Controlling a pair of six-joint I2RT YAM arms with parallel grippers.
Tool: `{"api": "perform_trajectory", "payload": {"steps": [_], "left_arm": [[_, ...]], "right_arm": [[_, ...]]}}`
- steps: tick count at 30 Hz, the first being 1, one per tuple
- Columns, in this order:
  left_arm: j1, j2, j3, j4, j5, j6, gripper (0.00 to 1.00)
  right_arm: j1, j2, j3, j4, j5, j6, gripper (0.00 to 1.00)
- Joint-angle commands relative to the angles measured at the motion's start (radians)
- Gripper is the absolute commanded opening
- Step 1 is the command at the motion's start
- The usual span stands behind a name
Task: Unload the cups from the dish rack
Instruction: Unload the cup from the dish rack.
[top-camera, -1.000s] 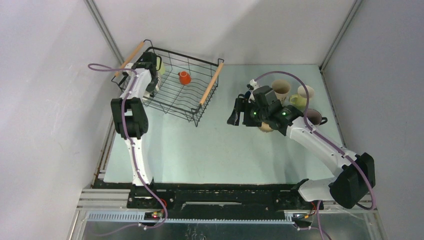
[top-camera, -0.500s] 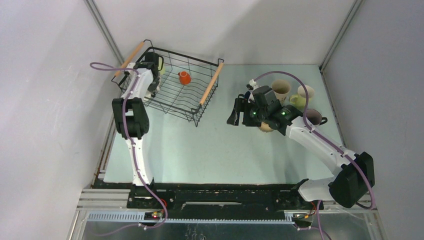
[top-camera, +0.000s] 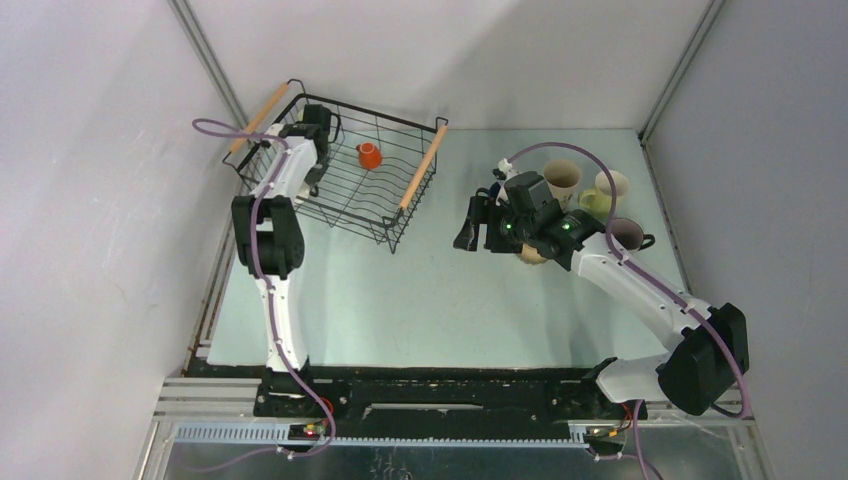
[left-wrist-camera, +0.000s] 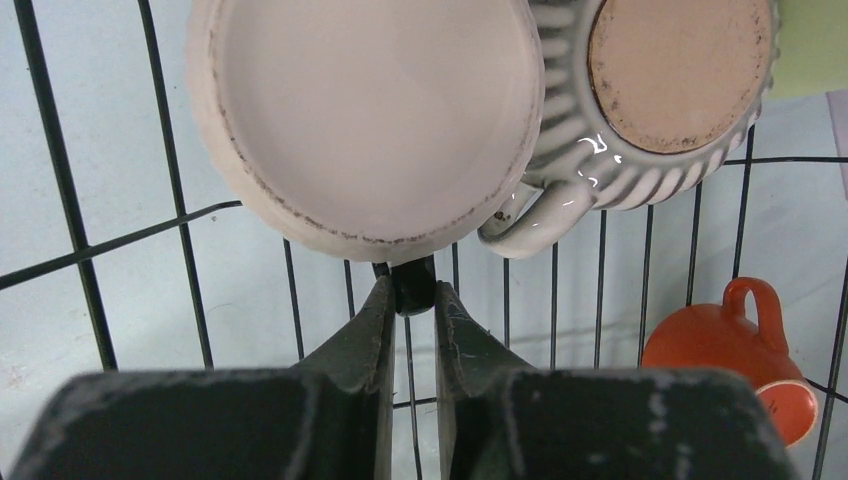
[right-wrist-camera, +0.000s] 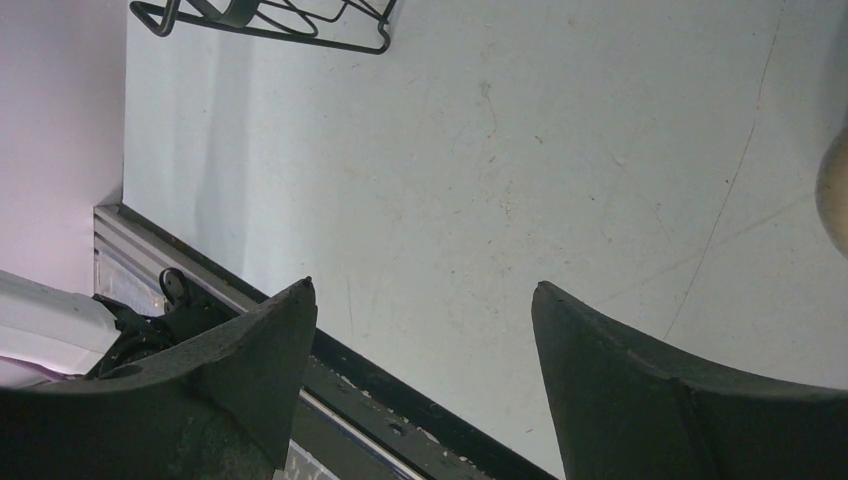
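Observation:
The black wire dish rack (top-camera: 421, 168) stands at the back left. At its left side, toward the front edge, my left gripper (top-camera: 316, 122) (left-wrist-camera: 410, 292) is shut on a dark piece, apparently the handle, at the lower rim of a pale cup (left-wrist-camera: 365, 110) whose base faces the wrist camera. A striped ribbed cup (left-wrist-camera: 655, 100) lies against it, base showing. An orange cup (top-camera: 369, 155) (left-wrist-camera: 735, 350) lies on the rack floor. Above bare table right of the rack, my right gripper (top-camera: 467, 236) (right-wrist-camera: 425, 290) hangs open with nothing in it.
Several unloaded cups stand at the back right: a cream one (top-camera: 562, 178), another cream one (top-camera: 611, 184), a pale green one (top-camera: 596, 203) and a mauve one (top-camera: 628, 235). The right arm partly covers a further cup (top-camera: 532, 256). Walls close in on both sides.
My left gripper has closed and shifted a little right inside the rack. The right arm has not moved.

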Motion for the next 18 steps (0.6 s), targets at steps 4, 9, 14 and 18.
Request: {"api": "perform_trajectory", "payload": {"steps": [4, 9, 14, 18], "left_arm": [[-0.011, -0.030, 0.016, -0.013, -0.017, -0.008, 0.13], [-0.002, -0.013, 0.028, -0.023, -0.032, 0.008, 0.26], [0.008, 0.000, 0.046, -0.026, -0.033, 0.028, 0.36], [0.009, 0.009, 0.065, -0.035, -0.037, 0.041, 0.40]], "right_arm": [[0.011, -0.021, -0.015, 0.037, -0.003, 0.005, 0.86], [0.008, -0.025, -0.015, 0.033, 0.000, 0.000, 0.86], [0.006, -0.020, -0.015, 0.038, -0.005, 0.000, 0.86], [0.006, -0.016, -0.014, 0.041, -0.007, 0.001, 0.86]]}}
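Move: The left hand's fingers are shut on the black handle of the upside-down white mug, whose middle lies about 5 cm to the hand's left and 2 cm ahead, at its height. The ribbed cup stands about 10 cm straight ahead; the red cup is roughly 8 cm ahead and 16 cm to the right, a little lower. From the right hand, the white mug is some 26 cm ahead, 46 cm left and 10 cm lower. The left hand, nearly still, opens its fingers to let go of the mug's black handle, easing back about 0.5 cm. ##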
